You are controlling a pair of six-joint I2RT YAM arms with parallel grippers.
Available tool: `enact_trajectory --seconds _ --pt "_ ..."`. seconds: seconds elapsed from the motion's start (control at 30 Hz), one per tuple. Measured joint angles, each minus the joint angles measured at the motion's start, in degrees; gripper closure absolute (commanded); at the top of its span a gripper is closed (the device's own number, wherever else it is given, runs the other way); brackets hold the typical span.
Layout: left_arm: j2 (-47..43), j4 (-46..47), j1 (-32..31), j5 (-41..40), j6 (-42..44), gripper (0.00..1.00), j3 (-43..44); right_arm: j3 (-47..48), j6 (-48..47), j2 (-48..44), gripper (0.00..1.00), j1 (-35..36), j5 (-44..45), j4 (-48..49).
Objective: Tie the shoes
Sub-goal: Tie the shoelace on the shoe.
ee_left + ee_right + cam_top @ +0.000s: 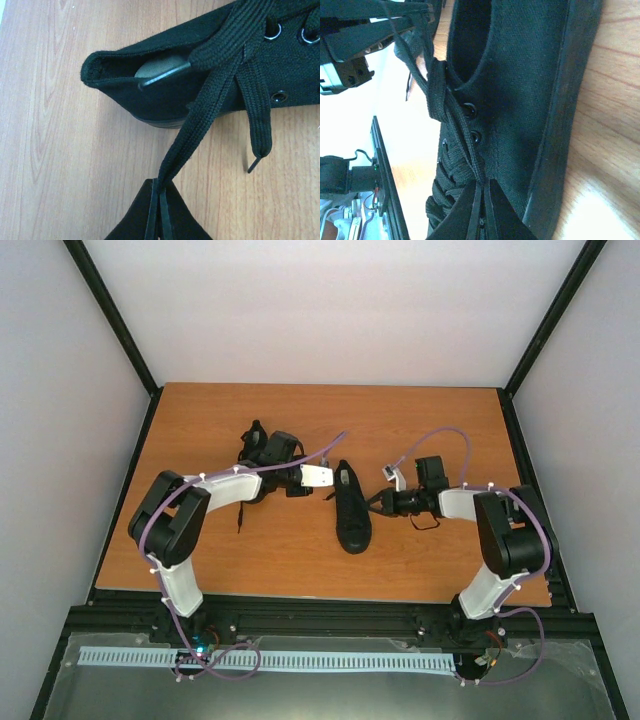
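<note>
One black shoe [352, 515] lies in the middle of the wooden table, heel toward the far side. My left gripper [330, 478] is at its left side, and in the left wrist view it [160, 192] is shut on a black lace [200, 125] running taut from the shoe [165, 40]. A loose lace end [260, 135] hangs beside it. My right gripper [374, 504] is at the shoe's right side. Seen from the right wrist, it [482, 187] is shut on the other lace [452, 125] by the eyelets of the shoe [520, 75]. The second shoe [258, 445] lies behind the left arm, partly hidden.
The table [250, 560] is bounded by a black frame [320, 612] at the near edge and black posts at the far corners. White walls enclose the sides. A white slotted cable duct [300, 660] runs in front of the arm bases.
</note>
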Motion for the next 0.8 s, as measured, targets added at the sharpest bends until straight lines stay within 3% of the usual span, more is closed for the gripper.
enact_trajectory --seconds 0.67,0.7,0.73,0.77,0.8 --pt "2.97 4.74 0.24 1.33 0.68 0.98 -0.13 -0.83 -1.01 -1.97 0.97 1.16 3.34 -3.37" --pt "3.02 4.70 0.26 1.49 0.70 0.81 -0.13 -0.81 -1.01 -1.97 0.97 1.16 3.63 -3.39" --pt "3.02 4.61 0.28 1.81 0.87 0.53 -0.11 -0.68 -1.01 -1.97 0.97 1.16 3.96 -3.58" --pt "2.97 4.31 0.33 2.43 1.51 0.37 -0.11 -0.52 -1.03 -1.97 0.97 1.16 4.20 -3.76" --pt "2.78 3.45 0.39 3.15 2.47 0.31 -0.09 -0.09 -1.07 -1.97 0.97 1.16 4.48 -4.20"
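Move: The lace knot on the near shoe's tongue lies about 5 cm to the right of my left hand, which already pinches a loop of the lace, and some 4 cm back, at nearly its height. The heel end is about 4 cm ahead and 4 cm right of it, a little lower; a loose lace end dangles some 5 cm back and 1 cm right. From my right hand, closed on the lace at the shoe's right flank, the knot is about 5 cm left, 3 cm ahead and slightly higher. I ease my left hand about 1 cm forward and slightly right towards the heel with the lace still pinched, dip it roughly 1.5 cm from there, then open the fingers about a quarter, letting go of the loop as the hand drifts back a little. My right hand keeps its pinch on the lace beside the shoe, slipping only about 1 cm back and down. ##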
